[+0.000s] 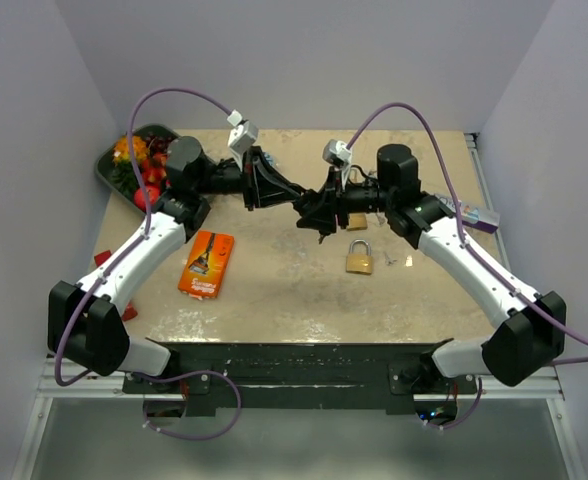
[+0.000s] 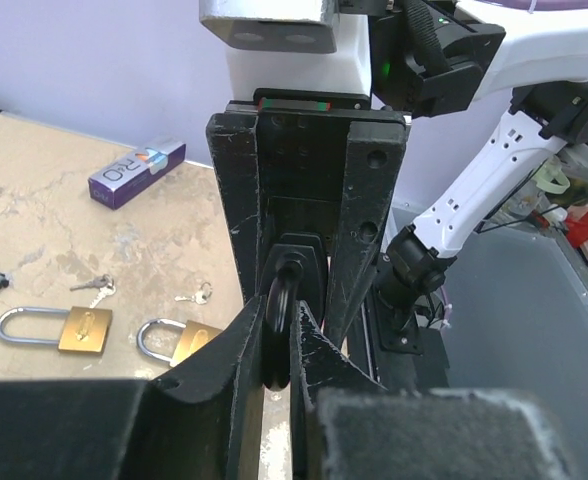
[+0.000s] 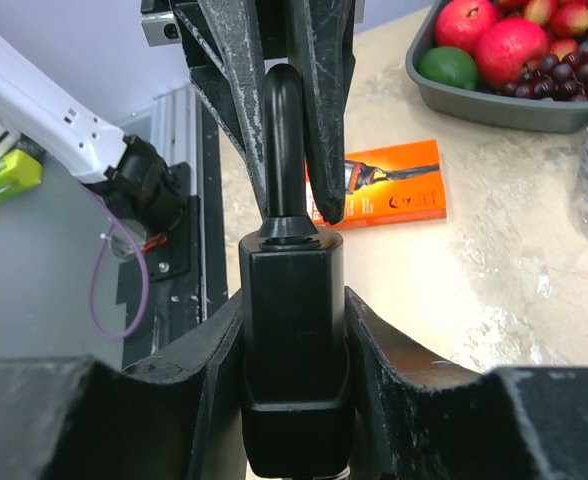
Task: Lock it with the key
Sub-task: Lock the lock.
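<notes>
A black padlock (image 3: 292, 350) hangs in mid-air over the table's middle, and my right gripper (image 3: 294, 305) is shut on its body. Its black shackle (image 3: 281, 140) rises between the fingers of my left gripper (image 2: 279, 350), which is closed on the shackle (image 2: 277, 320). In the top view the two grippers meet tip to tip, left gripper (image 1: 290, 199) against right gripper (image 1: 310, 208). Two small keys (image 2: 99, 287) (image 2: 196, 295) lie loose on the table, beside two brass padlocks (image 2: 54, 328) (image 2: 179, 340). One brass padlock (image 1: 359, 258) lies below the right gripper.
A dark tray of fruit (image 1: 114, 165) stands at the back left corner. An orange packet (image 1: 206, 263) lies by the left arm. A purple box (image 2: 136, 172) sits near the right edge. Small red pieces (image 1: 102, 258) lie at the left edge.
</notes>
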Controlling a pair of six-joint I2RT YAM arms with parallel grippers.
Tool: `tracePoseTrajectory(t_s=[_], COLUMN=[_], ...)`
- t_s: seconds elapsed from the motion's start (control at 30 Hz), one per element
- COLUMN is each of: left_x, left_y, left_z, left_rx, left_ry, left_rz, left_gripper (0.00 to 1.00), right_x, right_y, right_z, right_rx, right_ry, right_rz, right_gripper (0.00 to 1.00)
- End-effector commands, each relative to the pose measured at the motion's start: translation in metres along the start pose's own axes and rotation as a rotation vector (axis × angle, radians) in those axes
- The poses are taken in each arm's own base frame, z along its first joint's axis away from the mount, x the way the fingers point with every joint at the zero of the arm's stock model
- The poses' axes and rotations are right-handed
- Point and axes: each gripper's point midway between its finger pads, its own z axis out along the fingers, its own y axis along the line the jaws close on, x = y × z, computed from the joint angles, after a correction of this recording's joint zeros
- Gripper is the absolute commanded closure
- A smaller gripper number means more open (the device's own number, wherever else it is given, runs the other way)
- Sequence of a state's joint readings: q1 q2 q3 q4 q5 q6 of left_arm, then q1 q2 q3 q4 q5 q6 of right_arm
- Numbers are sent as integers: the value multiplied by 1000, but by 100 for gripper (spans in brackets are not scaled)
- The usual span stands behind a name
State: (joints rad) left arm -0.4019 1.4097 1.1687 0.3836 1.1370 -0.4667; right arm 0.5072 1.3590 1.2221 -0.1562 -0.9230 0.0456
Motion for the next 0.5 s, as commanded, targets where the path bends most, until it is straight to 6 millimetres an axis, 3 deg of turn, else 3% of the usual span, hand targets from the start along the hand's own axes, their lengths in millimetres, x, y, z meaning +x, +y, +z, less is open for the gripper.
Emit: tracePoseTrajectory(t_s=[0.0, 0.07, 0.17, 0.2, 0.33, 0.47], left_x=[-17, -18, -27, -32, -36, -34], left_y=[-21, -17, -7, -7, 1, 1], left_z=[7, 3, -7, -10, -23, -28], left_rx=[69, 54, 14, 19, 2, 6], left_ry=[-35, -39, -66, -76, -76, -65], left_rz=[68, 61, 52, 54, 49, 44], left_gripper=[100, 100, 100, 100, 100, 100], right_x=[-31, -30, -23, -21, -17, -13], right_y=[1, 1, -8, -10, -25, -41], right_z=[6, 6, 1, -2, -17, -34], right_rx=[-21, -28, -10, -3, 53, 106], right_ry=[-91, -81, -49, -46, -45, -32], right_rz=[-54, -42, 0, 18, 48, 71], right_gripper=[100, 100, 59, 40, 20, 15])
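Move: The black lock is held between both hands: its body sits in the right fingers, about 1 cm left of that hand's point. From the left hand, which grips its shackle, the body is some 3 cm right, 2 cm back and 3 cm below. On the table about 28 cm below the right hand, the nearer brass padlock is 12 cm right and 1 cm ahead, the farther one 12 cm right and 10 cm ahead. Sideways and apart: after barely moving, the right hand spreads its fingers wide and lets go of the black lock's body, travelling some 3 cm forward, 2 cm right and slightly down. The left fingers keep their grip on the shackle and draw the lock left and forward, about 3 cm, clear of the right hand's grip. ##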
